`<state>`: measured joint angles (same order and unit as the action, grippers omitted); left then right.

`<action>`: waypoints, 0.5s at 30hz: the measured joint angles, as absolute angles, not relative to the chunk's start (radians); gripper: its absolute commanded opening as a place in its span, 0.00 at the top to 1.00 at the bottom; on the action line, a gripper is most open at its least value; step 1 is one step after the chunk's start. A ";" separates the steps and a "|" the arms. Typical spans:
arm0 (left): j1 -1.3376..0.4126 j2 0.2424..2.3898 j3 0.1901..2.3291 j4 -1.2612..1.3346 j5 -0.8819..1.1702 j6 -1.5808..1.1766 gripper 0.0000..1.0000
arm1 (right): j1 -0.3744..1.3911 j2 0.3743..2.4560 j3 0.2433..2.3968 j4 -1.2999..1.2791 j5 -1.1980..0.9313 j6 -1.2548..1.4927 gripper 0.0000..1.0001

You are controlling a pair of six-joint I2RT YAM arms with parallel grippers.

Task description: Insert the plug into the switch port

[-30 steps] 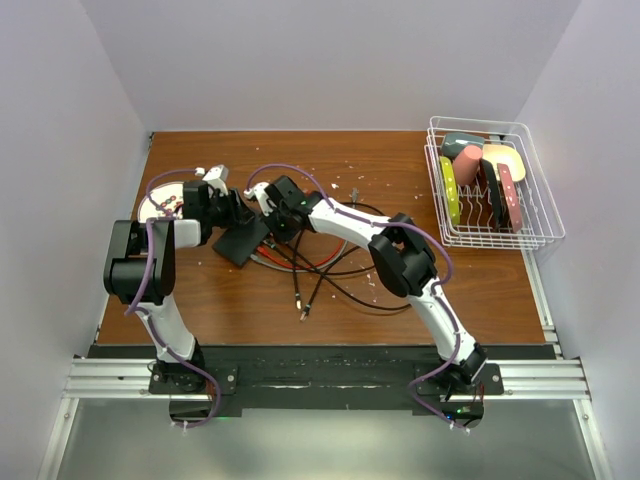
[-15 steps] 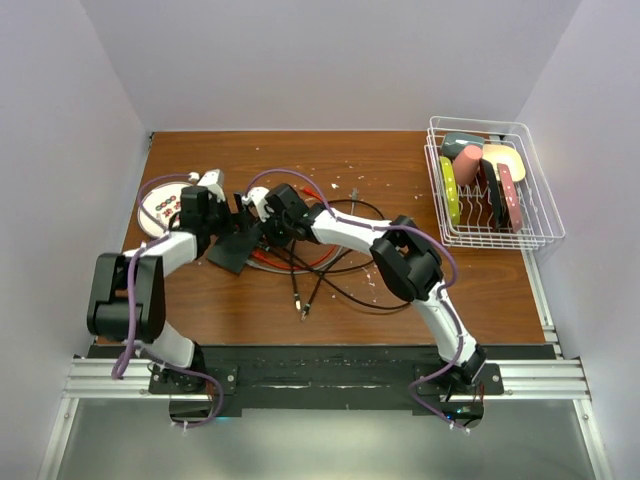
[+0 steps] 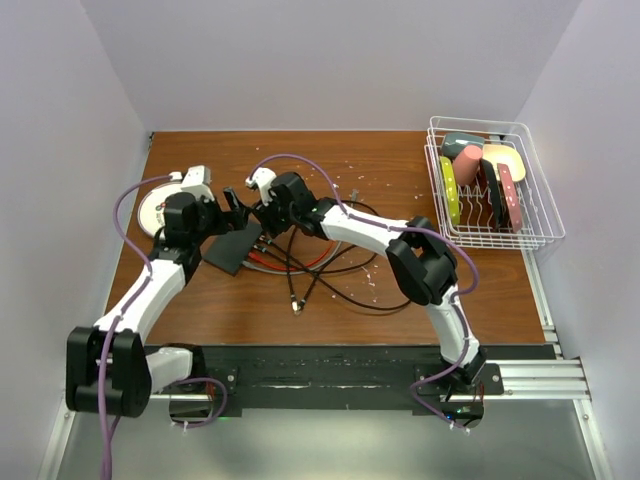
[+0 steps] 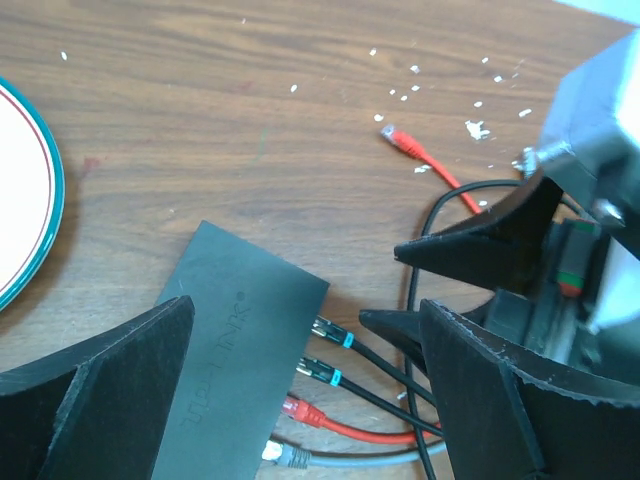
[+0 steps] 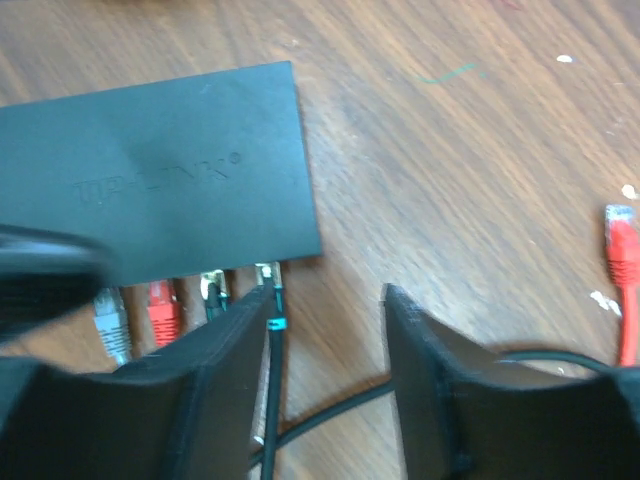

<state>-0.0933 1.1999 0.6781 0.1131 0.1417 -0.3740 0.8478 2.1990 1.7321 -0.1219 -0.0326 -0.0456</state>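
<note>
The switch [image 3: 232,248] is a flat black box lying left of centre on the table. In the left wrist view, several plugs sit along the long edge of the switch [image 4: 240,360]: two black ones with teal bands [image 4: 335,335], a red one [image 4: 305,412] and a grey one [image 4: 285,457]. My right gripper [image 5: 325,330] is open just behind that edge. The corner black plug [image 5: 270,290] runs along the inner face of its left finger [image 5: 190,390], with its tip in a switch port [image 5: 266,268]. My left gripper [image 4: 310,390] hangs wide open over the switch, holding nothing.
A loose red plug [image 4: 400,138] lies on the wood beyond the switch. Black and red cables [image 3: 330,262] tangle at mid-table, with free ends [image 3: 297,303] nearer the front. A plate [image 3: 152,210] sits at the left. A wire rack [image 3: 490,185] of coloured items stands at the back right.
Both grippers have opened. The right one has let go of the black cable. The left arm has swung back toward the near left, and the switch has shifted slightly left.
</note>
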 measured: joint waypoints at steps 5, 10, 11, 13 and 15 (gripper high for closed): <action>-0.093 1.081 0.643 0.123 0.155 -0.384 0.00 | 0.847 2.135 1.672 -0.124 -0.007 -0.044 0.22; -0.093 0.940 0.622 0.169 0.192 -0.401 0.00 | 0.847 1.990 1.557 -0.109 0.017 -0.032 0.06; -0.093 0.920 0.622 0.180 0.202 -0.404 0.00 | 0.847 1.952 1.526 -0.099 0.020 -0.030 0.04; -0.093 0.890 0.622 0.194 0.214 -0.409 0.00 | 0.847 1.871 1.463 -0.084 0.031 -0.025 0.02; -0.093 0.868 0.622 0.199 0.225 -0.412 0.00 | 0.847 1.802 1.413 -0.070 0.037 -0.023 0.02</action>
<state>-0.0933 0.8680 0.6220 0.1986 0.2253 -0.4122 0.8467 1.8015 1.4132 -0.0696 0.0372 -0.0227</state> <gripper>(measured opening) 0.997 0.979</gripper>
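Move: The switch lies beneath the left gripper, about 14 cm down, 4 cm to its left and 2 cm back; from the right gripper it is roughly 7 cm left, 4 cm back and 8 cm below. The outermost black plug, at its port, is about 2 cm left and 1 cm back of the right gripper, 8 cm down. The loose red plug lies some 8 cm ahead and 5 cm right of that gripper, on the table. With both grippers empty and clear of the plugged-in switch, raise the right gripper about 9 cm while drawing it some 6 cm right and a little back, opening its half-open fingers almost fully. Lift the left gripper too, about 11 cm and slightly back, tipping its wide-open fingers up towards level. ##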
